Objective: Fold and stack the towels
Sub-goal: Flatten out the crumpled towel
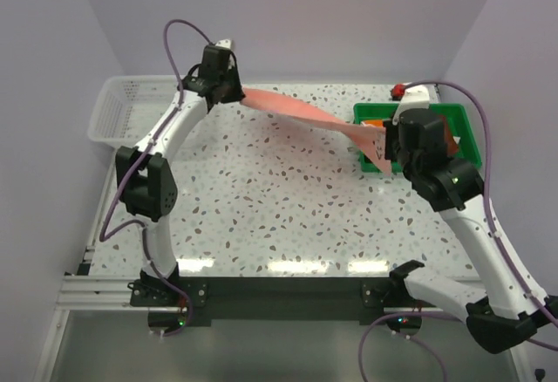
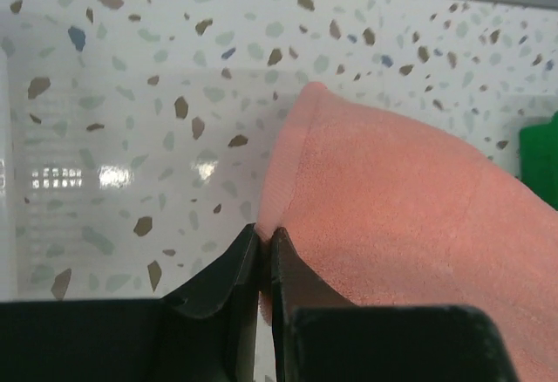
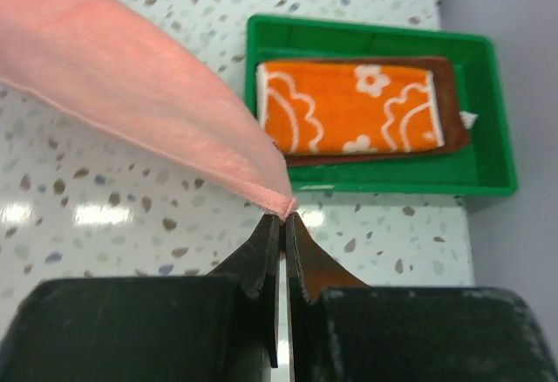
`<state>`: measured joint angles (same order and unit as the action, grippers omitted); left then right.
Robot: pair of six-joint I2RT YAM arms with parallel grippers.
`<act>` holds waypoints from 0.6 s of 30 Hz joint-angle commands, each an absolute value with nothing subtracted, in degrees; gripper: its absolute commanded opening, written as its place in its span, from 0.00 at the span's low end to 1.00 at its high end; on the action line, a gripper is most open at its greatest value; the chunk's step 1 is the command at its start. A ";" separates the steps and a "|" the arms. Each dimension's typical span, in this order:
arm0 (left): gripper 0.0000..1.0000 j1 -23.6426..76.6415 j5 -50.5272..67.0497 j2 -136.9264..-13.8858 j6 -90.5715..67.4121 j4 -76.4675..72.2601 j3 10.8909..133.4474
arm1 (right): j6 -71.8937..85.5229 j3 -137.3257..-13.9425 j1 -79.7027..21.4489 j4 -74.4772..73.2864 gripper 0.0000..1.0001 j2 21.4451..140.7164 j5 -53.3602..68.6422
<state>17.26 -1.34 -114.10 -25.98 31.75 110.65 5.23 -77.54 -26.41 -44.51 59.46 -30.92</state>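
A salmon pink towel [image 1: 301,110] hangs stretched above the table between both grippers. My left gripper [image 1: 234,92] is shut on its far-left corner, and the towel [image 2: 410,225] fills the right of the left wrist view, pinched between the jaws at my left gripper [image 2: 266,235]. At the right, my right gripper [image 1: 384,157] is shut on the opposite corner, with the towel [image 3: 131,85] running up and left from my right gripper [image 3: 284,214]. An orange flower-patterned towel [image 3: 349,107] lies folded on a dark brown towel [image 3: 449,94] in the green tray [image 3: 366,180].
A white mesh basket [image 1: 118,112] stands at the far left of the speckled table [image 1: 261,199]. The green tray [image 1: 466,133] sits at the far right, partly behind the right arm. A small red part sits on top of my right gripper.
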 commanded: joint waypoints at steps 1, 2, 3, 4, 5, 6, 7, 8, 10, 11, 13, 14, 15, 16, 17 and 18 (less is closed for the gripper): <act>0.01 16.26 -4.30 -113.55 -21.28 28.48 101.36 | 6.85 -72.08 -26.54 -53.08 0.00 61.87 -14.01; 0.01 16.26 -6.13 -114.08 -20.75 27.78 97.42 | 8.42 -70.42 -26.63 -53.96 0.00 62.31 -7.88; 0.01 16.26 -7.37 -115.47 -19.52 27.51 95.82 | 9.39 -66.66 -26.89 -55.18 0.00 62.75 -5.73; 0.01 16.17 -8.60 -116.36 -19.08 27.51 94.50 | 10.27 -64.71 -27.59 -55.63 0.00 63.54 -3.89; 0.01 16.26 -11.66 -117.15 -18.12 26.99 92.31 | 13.42 -61.90 -30.99 -55.46 0.00 64.15 -2.56; 0.01 16.26 -12.82 -118.72 -17.76 26.72 91.42 | 13.79 -62.75 -33.64 -56.94 0.00 65.29 -3.07; 0.01 16.26 -14.14 -119.35 -17.49 26.72 90.71 | 14.32 -62.23 -36.53 -56.78 0.00 67.30 -2.21; 0.01 16.17 -16.50 -120.05 -17.40 27.41 90.09 | 15.37 -61.01 -39.52 -56.43 0.00 68.46 -0.54; 0.00 15.91 -18.27 -120.85 -17.84 27.95 89.30 | 16.69 -59.60 -41.47 -55.55 0.00 71.18 3.51; 0.01 15.82 -19.50 -120.76 -18.02 28.30 88.60 | 17.57 -58.02 -44.44 -55.02 0.00 73.11 4.04; 0.01 15.47 -20.82 -119.89 -19.16 28.47 87.72 | 18.80 -56.26 -47.45 -51.87 0.00 74.61 6.05; 0.01 15.38 -21.44 -119.53 -19.42 28.39 87.19 | 20.11 -54.60 -49.81 -50.46 0.00 76.36 7.28; 0.01 15.29 -21.97 -119.10 -19.95 28.30 87.10 | 20.65 -53.88 -51.23 -47.93 0.00 77.42 8.43; 0.02 15.29 -22.23 -119.09 -20.13 28.30 87.01 | 21.26 -53.44 -52.72 -46.60 0.01 78.56 10.00; 0.02 15.29 -22.24 -119.09 -20.04 28.39 87.36 | 21.97 -52.92 -56.04 -45.45 0.02 80.23 10.45; 0.03 15.21 -22.24 -119.18 -20.21 28.65 87.62 | 22.23 -52.91 -57.64 -43.53 0.07 83.03 10.72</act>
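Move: Each hand holds a corner of the pink towel, strung between them in the air. The left hand's bare table spot beside the white basket lies about 21 cm below it, 6 cm back and 9 cm left; the basket's middle is some 29 cm left, 2 cm ahead and 18 cm below. The right hand's spot on the front part of the table is roughly 33 cm below, 20 cm back and 18 cm left, while the green tray lies 19 cm ahead, 11 cm right and 32 cm below, with the folded orange towel in it 7 cm right, 19 cm ahead and 30 cm below. Both arms swing the pink towel down to the table with its corners still pinched: the left hand drops about 20 cm, easing back and left beside the white basket, rolling its left side up and tipping down some 20 degrees, then stops sinking while it keeps drifting left. The right hand dives some 26 cm and sweeps back and left just as boldly, away from the green tray towards the table's front edge, pitching nose-down nearly 60 degrees and turning counter-clockwise, and it is still drawing its corner back and down at the end. ##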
